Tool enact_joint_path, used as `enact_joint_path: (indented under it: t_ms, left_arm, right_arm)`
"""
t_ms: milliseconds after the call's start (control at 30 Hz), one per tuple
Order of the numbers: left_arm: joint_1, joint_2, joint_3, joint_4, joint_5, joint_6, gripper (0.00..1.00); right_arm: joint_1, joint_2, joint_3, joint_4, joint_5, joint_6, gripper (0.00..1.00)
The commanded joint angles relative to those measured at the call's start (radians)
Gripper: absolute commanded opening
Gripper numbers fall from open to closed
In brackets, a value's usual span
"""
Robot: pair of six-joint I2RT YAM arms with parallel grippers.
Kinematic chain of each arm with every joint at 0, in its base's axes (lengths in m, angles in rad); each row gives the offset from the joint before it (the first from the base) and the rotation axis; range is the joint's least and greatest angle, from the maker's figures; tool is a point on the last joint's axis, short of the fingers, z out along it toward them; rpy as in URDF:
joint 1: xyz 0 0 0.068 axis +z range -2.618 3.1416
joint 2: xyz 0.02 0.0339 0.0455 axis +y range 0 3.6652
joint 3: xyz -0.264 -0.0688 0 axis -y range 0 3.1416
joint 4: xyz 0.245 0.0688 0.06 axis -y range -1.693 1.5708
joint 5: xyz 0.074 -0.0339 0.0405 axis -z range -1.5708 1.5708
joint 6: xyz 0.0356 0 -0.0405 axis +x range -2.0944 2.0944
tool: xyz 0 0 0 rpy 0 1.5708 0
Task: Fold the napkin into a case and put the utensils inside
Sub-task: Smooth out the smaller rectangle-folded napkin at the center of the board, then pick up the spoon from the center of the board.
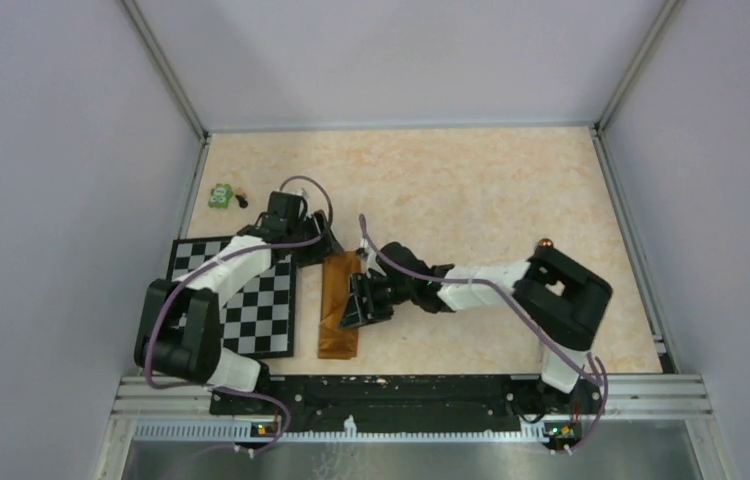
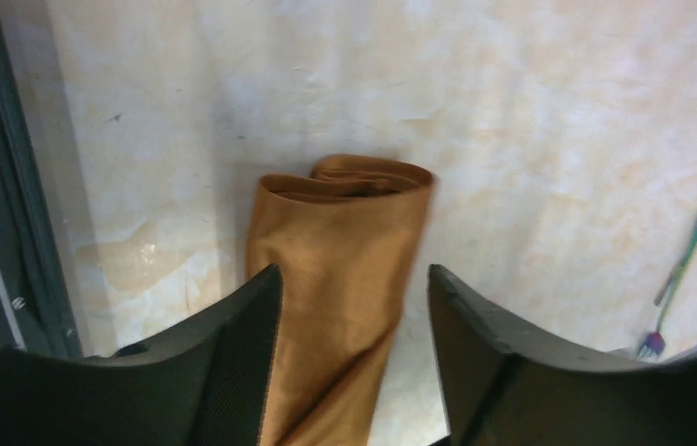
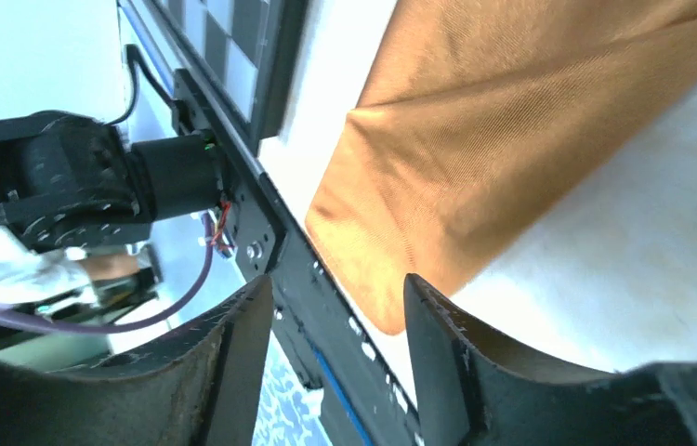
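Note:
The rust-orange napkin (image 1: 339, 318) lies folded into a narrow strip right of the checkered mat (image 1: 251, 310). In the left wrist view it (image 2: 340, 242) runs away from my fingers to a rolled, layered end. My left gripper (image 1: 323, 248) (image 2: 354, 279) is open, its jaws on either side of the strip's far end. My right gripper (image 1: 356, 305) (image 3: 340, 307) is open and empty over the strip's near part, whose corner (image 3: 438, 177) shows in the right wrist view. One thin utensil (image 2: 689, 251) with a green-purple sheen lies on the table right of the napkin. The other utensils are only partly in sight.
A small green toy (image 1: 219, 196) sits at the far left by the wall. The black near-edge rail (image 1: 401, 390) shows in the right wrist view too (image 3: 261, 251), with the mat (image 3: 233, 37) beyond. A dark strip (image 2: 10, 232) runs along the left of the left wrist view.

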Motion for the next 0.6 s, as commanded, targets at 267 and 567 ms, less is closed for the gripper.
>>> enact_joint_path:
  t_ms: [267, 567]
  left_arm:
    - [0.003, -0.412, 0.163, -0.156, 0.373, 0.221, 0.97]
    - [0.003, -0.425, 0.188, -0.195, 0.522, 0.357, 0.98]
  right_arm:
    - [-0.558, -0.483, 0.246, -1.188, 0.702, -0.57, 0.69]
    - [-0.978, -0.305, 0.314, -1.339, 0.624, -0.714, 0.67]
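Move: The spoon, which the right hand goes for, lies about 41 cm to its right and 8 cm ahead, some 4 cm lower. The fork is about 40 cm right and 1 cm ahead of that hand; the folded napkin's middle is only 2 cm left and 1 cm ahead, some 3 cm below. From the left hand, the spoon lies roughly 44 cm right and 6 cm back, and the napkin's middle 12 cm back and 1 cm right, both some 4 cm down. Rightward in a fast arc, the right hand leaves the napkin for the spoon, about 42 cm right and 17 cm forward, rising 12 cm, then sinking by half of that as its fingers open further and swing from pointing left to pointing down. The left hand climbs 19 cm off the napkin's far end, easing back and left, tilting up and turning clockwise while opening wide. ##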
